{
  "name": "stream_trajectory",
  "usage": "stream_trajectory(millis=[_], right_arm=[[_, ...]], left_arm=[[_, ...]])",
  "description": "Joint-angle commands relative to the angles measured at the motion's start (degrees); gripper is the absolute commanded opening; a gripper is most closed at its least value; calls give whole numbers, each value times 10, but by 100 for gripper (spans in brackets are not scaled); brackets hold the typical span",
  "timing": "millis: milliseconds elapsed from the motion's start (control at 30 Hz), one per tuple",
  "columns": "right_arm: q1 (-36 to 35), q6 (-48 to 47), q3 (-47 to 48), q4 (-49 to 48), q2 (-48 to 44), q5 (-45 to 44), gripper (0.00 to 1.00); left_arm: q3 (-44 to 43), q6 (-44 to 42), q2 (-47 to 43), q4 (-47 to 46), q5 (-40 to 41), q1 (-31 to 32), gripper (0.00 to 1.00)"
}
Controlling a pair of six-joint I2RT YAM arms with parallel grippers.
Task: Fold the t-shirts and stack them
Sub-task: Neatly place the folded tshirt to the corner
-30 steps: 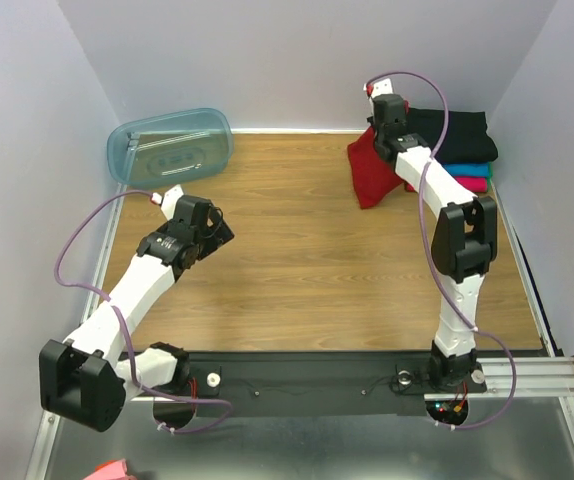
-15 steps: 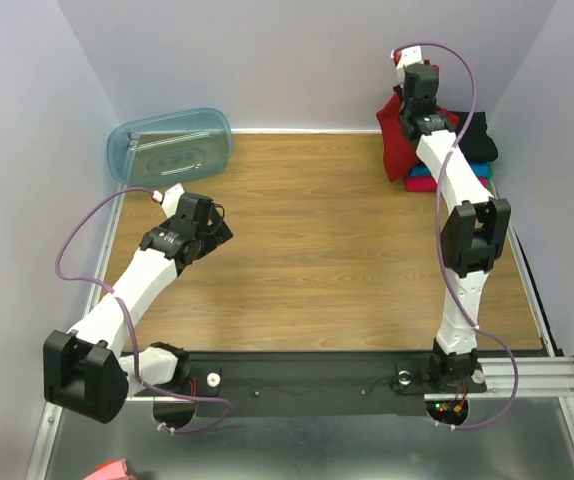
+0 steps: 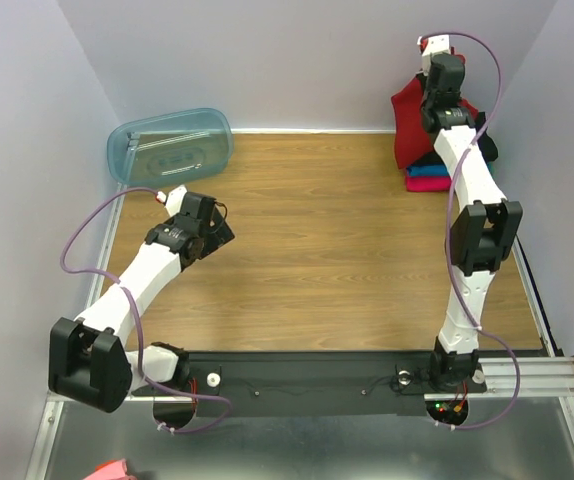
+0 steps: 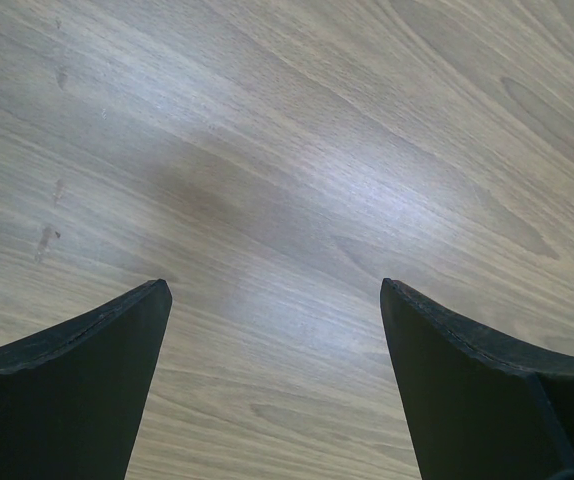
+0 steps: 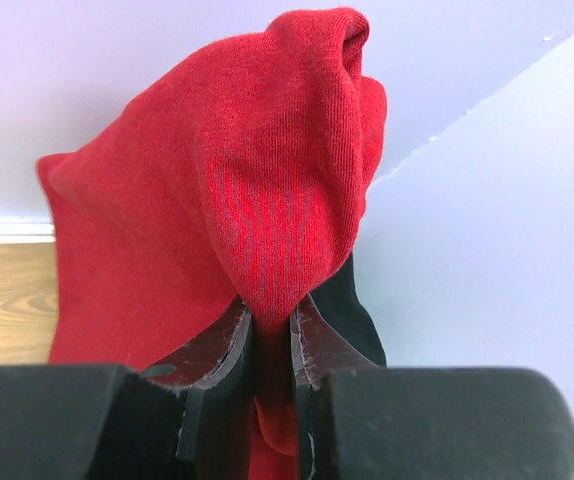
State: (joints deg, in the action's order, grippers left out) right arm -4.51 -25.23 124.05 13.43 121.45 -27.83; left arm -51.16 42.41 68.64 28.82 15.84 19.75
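My right gripper (image 5: 272, 310) is shut on a bunched fold of the deep red t-shirt (image 5: 217, 220), which hangs from it in the air. In the top view this gripper (image 3: 435, 100) is raised at the far right corner, with the red t-shirt (image 3: 409, 128) draped over the stack below. That stack shows a black t-shirt (image 3: 487, 145), a teal one (image 3: 437, 170) and a magenta one (image 3: 435, 185) at the bottom. The black cloth (image 5: 359, 315) also shows behind the right fingers. My left gripper (image 4: 275, 290) is open over bare wood, on the table's left side (image 3: 215, 232).
A translucent pale blue tub (image 3: 170, 145) lies at the far left of the wooden table (image 3: 317, 250). Walls close in the back and both sides. A metal rail runs along the right edge (image 3: 527, 290).
The right arm has lifted the red t-shirt off the table and carried it right and back, over the stack. The left arm has barely shifted.
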Motion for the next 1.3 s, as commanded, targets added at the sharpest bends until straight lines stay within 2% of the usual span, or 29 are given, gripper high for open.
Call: stream_trajectory(millis=[0, 400, 567, 600, 633, 667, 700, 733, 867, 1000, 1100, 1267], right_arm=[[21, 12, 37, -46, -3, 15, 0], [92, 32, 62, -53, 61, 82, 0], [118, 35, 106, -65, 117, 60, 0], [123, 40, 115, -68, 134, 59, 5], [127, 47, 117, -73, 141, 54, 16], [136, 55, 129, -75, 153, 47, 54], [139, 61, 132, -79, 157, 39, 84], [142, 68, 134, -82, 159, 37, 100], [149, 91, 122, -89, 137, 30, 100], [149, 154, 56, -83, 59, 82, 100], [148, 225, -55, -71, -32, 167, 100], [148, 362, -258, -68, -203, 228, 100]], left_arm=[[-29, -8, 9, -15, 2, -3, 98], [-40, -8, 33, -15, -5, -3, 98], [-45, -7, 40, -13, -3, -4, 98], [-47, -7, 40, -10, -3, -4, 98], [-47, -6, 42, -9, -2, -4, 98], [-49, -5, 42, -7, -2, -4, 98], [-50, -5, 44, -5, -2, -4, 98], [-52, -5, 42, -5, -3, -4, 98], [-56, -7, 33, -1, -5, -4, 98], [-61, -17, 16, -5, -9, -4, 98], [-63, -22, 3, -11, -12, -4, 98], [-53, -30, -33, -34, -41, -4, 98]])
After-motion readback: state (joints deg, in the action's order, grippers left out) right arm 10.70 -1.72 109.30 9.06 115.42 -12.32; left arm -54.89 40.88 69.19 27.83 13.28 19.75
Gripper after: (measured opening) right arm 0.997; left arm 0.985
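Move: My right hand still grips the folded red t-shirt high by the far-right corner. The black t-shirt topping the stack lies some 4 cm back, 3 cm to the right and about 24 cm below this hand; under it the blue one is roughly 6 cm back and the pink one 8 cm back, both also about 3 cm right. From my empty left hand the black t-shirt is around 27 cm ahead and 55 cm to the right. I swing my right hand about 15 cm to the right, sinking some 10 cm and easing a little forward, to carry the red t-shirt across the stack. Near the low point I open the fingers wide and let it go, then draw back, left and up, rolling the wrist about 25 degrees, left side rising. My open left hand finally lifts a few centimetres. ##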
